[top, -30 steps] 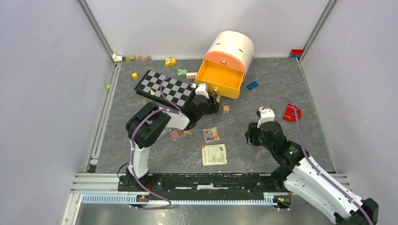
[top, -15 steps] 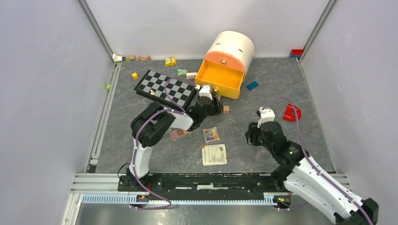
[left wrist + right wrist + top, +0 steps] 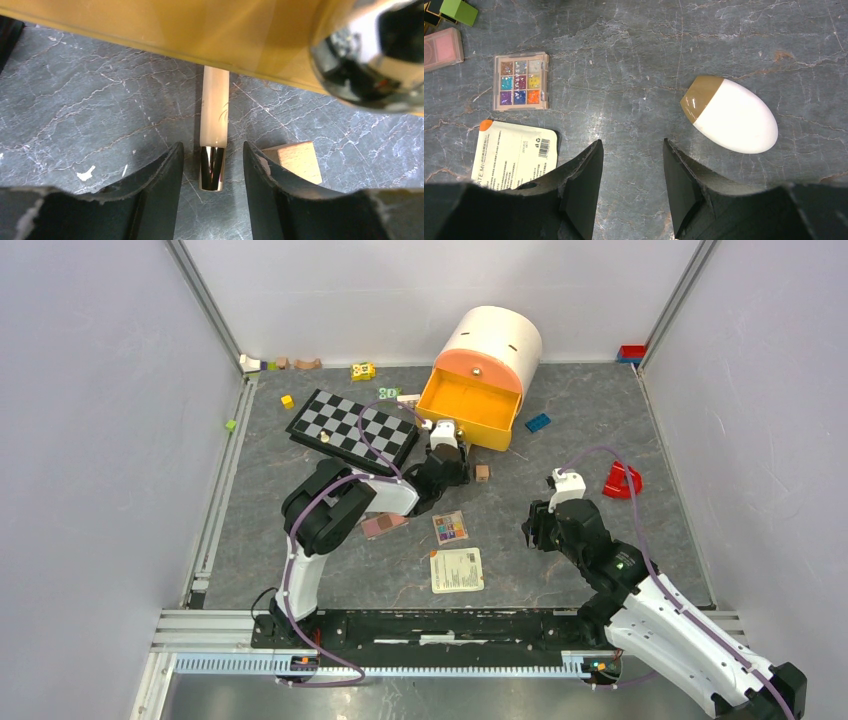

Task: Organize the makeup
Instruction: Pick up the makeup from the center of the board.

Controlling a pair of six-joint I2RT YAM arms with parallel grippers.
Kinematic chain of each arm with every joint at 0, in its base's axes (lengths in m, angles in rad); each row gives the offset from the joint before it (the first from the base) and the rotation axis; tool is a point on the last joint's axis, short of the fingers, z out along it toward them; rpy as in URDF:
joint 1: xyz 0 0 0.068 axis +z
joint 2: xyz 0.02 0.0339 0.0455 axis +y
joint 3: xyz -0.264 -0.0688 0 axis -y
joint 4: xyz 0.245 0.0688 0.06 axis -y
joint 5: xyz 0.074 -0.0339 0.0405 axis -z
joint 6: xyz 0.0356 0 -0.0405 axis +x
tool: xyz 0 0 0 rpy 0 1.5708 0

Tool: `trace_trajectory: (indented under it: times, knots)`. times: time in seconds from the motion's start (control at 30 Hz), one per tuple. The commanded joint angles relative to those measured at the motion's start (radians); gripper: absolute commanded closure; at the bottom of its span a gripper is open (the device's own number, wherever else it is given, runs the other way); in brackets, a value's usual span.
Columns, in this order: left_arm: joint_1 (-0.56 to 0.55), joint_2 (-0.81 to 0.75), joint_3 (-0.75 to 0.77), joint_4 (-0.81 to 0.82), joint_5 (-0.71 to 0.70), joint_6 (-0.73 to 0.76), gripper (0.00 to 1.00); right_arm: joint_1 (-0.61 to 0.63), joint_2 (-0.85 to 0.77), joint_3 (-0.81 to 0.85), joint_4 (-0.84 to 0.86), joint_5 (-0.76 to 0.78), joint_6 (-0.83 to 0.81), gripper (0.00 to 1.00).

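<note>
In the left wrist view my left gripper (image 3: pixel 212 150) is open, low over the floor. A cream-handled brush (image 3: pixel 216 110) with a gold ferrule lies between its fingers, not touching either one. The brush's far end runs under the orange drawer (image 3: pixel 150 25). In the top view the left gripper (image 3: pixel 452 452) sits right at the drawer's front (image 3: pixel 470 410). My right gripper (image 3: pixel 633 150) is open and empty above bare floor. The white egg-shaped sponge (image 3: pixel 734 117) lies just to its right. The multicolour palette (image 3: pixel 521 81) and the pink palette (image 3: pixel 441 48) lie to the left.
A wooden cube (image 3: pixel 300 160) lies just right of the left gripper's right finger, below the drawer's chrome knob (image 3: pixel 370 55). A white printed sachet (image 3: pixel 456 569) lies near the front. The chessboard (image 3: pixel 352 430), a blue brick (image 3: pixel 538 422) and a red piece (image 3: pixel 622 481) lie around, with small toys along the back wall.
My left gripper has moved down slightly and is astride the brush. The right arm has not moved.
</note>
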State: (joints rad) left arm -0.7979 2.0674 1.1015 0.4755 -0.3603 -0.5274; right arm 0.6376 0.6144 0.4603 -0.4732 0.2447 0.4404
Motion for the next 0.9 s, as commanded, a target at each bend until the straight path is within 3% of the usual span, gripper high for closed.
trace_trajectory:
  times: [0.0, 0.27, 0.43, 0.8, 0.87]
  knots:
    - [-0.009, 0.021, 0.009, -0.11, -0.06, 0.042, 0.48, 0.004, -0.005, 0.003, 0.009, 0.007, -0.002, 0.46]
    - [-0.015, 0.027, 0.014, -0.127, -0.059, 0.049, 0.6, 0.003, -0.005, 0.001, 0.01, 0.009, -0.002, 0.46]
    - [-0.015, 0.012, -0.017, -0.079, 0.009, 0.076, 0.74, 0.003, -0.004, -0.001, 0.015, 0.01, -0.002, 0.46]
    - [-0.018, -0.146, -0.169, -0.043, 0.052, 0.069, 0.88, 0.004, -0.004, -0.013, 0.029, 0.008, 0.003, 0.46]
    - [-0.02, -0.187, -0.197, -0.046, 0.069, 0.063, 0.97, 0.004, 0.0, -0.018, 0.039, 0.002, 0.006, 0.46]
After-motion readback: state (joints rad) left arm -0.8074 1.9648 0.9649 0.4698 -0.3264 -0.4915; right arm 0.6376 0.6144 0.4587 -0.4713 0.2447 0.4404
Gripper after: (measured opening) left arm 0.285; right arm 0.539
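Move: The left hand's open fingers already straddle the gold cap at the near end of the makeup tube; the tube's middle lies about 4 cm ahead, 1 cm right and 1 cm lower. The wooden block stands 5 cm to the hand's right and 1 cm ahead; the open yellow drawer is centred some 12 cm ahead, 2 cm right and 5 cm higher; the eyeshadow palette lies 10 cm back, 2 cm left. From the idle right hand the tube is roughly 16 cm ahead, 11 cm left and 10 cm below. The left hand stays low over the gold cap, easing left and down by barely half a centimetre each, while its fingers close from the two sides until they pinch the cap. Keeping that hold, with hardly any wrist turn, it then draws the tube back about 3 cm and some 1.5 cm left, away from the yellow drawer and the wooden block, without lifting. ##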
